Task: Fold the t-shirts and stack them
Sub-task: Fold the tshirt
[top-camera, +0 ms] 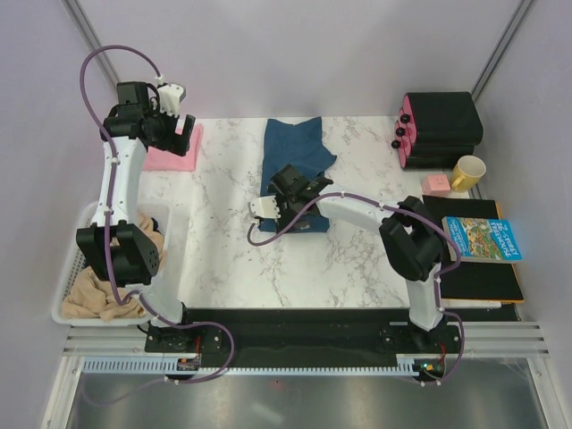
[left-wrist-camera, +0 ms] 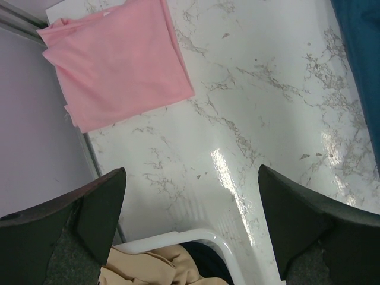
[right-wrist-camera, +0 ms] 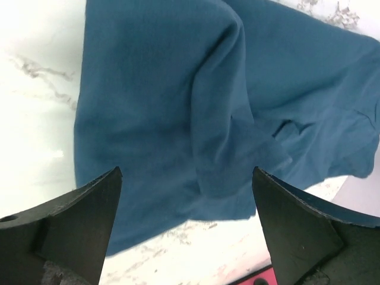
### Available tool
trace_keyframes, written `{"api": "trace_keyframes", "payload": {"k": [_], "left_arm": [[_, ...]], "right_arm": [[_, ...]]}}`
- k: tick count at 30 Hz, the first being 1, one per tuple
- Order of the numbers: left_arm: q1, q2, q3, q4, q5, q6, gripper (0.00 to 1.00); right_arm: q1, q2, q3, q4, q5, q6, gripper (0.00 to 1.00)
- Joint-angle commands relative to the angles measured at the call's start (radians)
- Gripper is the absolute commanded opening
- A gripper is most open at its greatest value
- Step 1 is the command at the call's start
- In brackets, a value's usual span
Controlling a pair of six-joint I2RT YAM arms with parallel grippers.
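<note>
The pale pink t-shirt (top-camera: 172,154) lies folded at the table's far left corner and also shows in the left wrist view (left-wrist-camera: 119,59). The dark teal-blue t-shirt (top-camera: 299,161) lies partly folded and rumpled at the middle back. It fills the right wrist view (right-wrist-camera: 178,101), and its edge shows in the left wrist view (left-wrist-camera: 362,59). My left gripper (top-camera: 181,125) hangs open above the pink shirt's near edge with nothing between its fingers (left-wrist-camera: 191,172). My right gripper (top-camera: 299,186) hovers open over the blue shirt's near edge (right-wrist-camera: 186,172), holding nothing.
A white basket (top-camera: 70,277) with tan cloth (top-camera: 107,295) stands at the left; its rim (left-wrist-camera: 196,237) shows under the left gripper. At the right are black cases with pink fronts and black knobs (top-camera: 442,130), a yellow mug (top-camera: 468,172), a small pink block (top-camera: 436,184) and a blue book (top-camera: 481,239) on a black pad (top-camera: 483,281).
</note>
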Motion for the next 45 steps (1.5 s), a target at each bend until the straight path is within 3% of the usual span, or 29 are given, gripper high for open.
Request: {"api": "trace_keyframes", "payload": {"k": [1,14,17,21,25,32,37,40,41,45], "left_arm": [[0.007,-0.065,-0.025,0.025,0.012,0.004,1.0],[0.018,-0.073,-0.077,0.062,0.015,0.004,1.0],[0.018,-0.07,-0.076,0.063,0.013,-0.001,1.0],[0.018,-0.067,-0.079,0.068,0.012,-0.007,1.0],[0.019,-0.068,-0.076,0.069,0.016,-0.016,1.0],[0.018,-0.07,-0.079,0.077,0.016,-0.029,1.0],[0.019,-0.085,-0.097,0.114,0.012,-0.035,1.0],[0.019,-0.097,-0.102,0.117,0.077,-0.03,1.0],[0.018,-0.115,-0.108,0.115,0.119,-0.001,1.0],[0.018,-0.151,-0.125,-0.001,0.412,0.143,1.0]], "right_arm": [[0.009,0.058,0.055,0.093,0.039,-0.022,0.98],[0.022,0.121,0.037,0.397,0.259,-0.122,0.98],[0.025,0.122,-0.071,0.684,0.332,-0.205,0.98],[0.032,0.171,-0.159,1.244,0.397,-0.369,0.98],[0.035,0.282,-0.095,1.489,0.449,-0.452,0.98],[0.036,0.296,0.041,1.397,0.592,-0.383,0.98],[0.035,0.198,0.08,1.201,0.707,-0.193,0.98],[0.033,0.135,0.117,0.97,0.713,-0.055,0.98],[0.033,0.122,0.146,0.82,0.711,-0.012,0.98],[-0.023,0.034,0.192,0.381,0.584,0.213,0.98]]}}
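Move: The blue t-shirt's far half, which the open right hand goes over, has its middle about 11 cm ahead of that hand, practically in line, some 4 cm below; the near, folded half has its middle about 3 cm back. The black case stands about 13 cm ahead and 32 cm to the right, the pink folded cloth about 10 cm ahead and 31 cm to the left. From the left hand, the far half is about 34 cm right, 3 cm ahead, 22 cm below. Dip the open right gripper barely 2 cm over the blue t-shirt's near half, then sweep it forward about 13 cm and up to hang above the far half, finishing roughly 14 cm higher than it began. Swing the fingers up by about 50 degrees to point forward as you go, turn the hand clockwise, and keep the fingers open. ##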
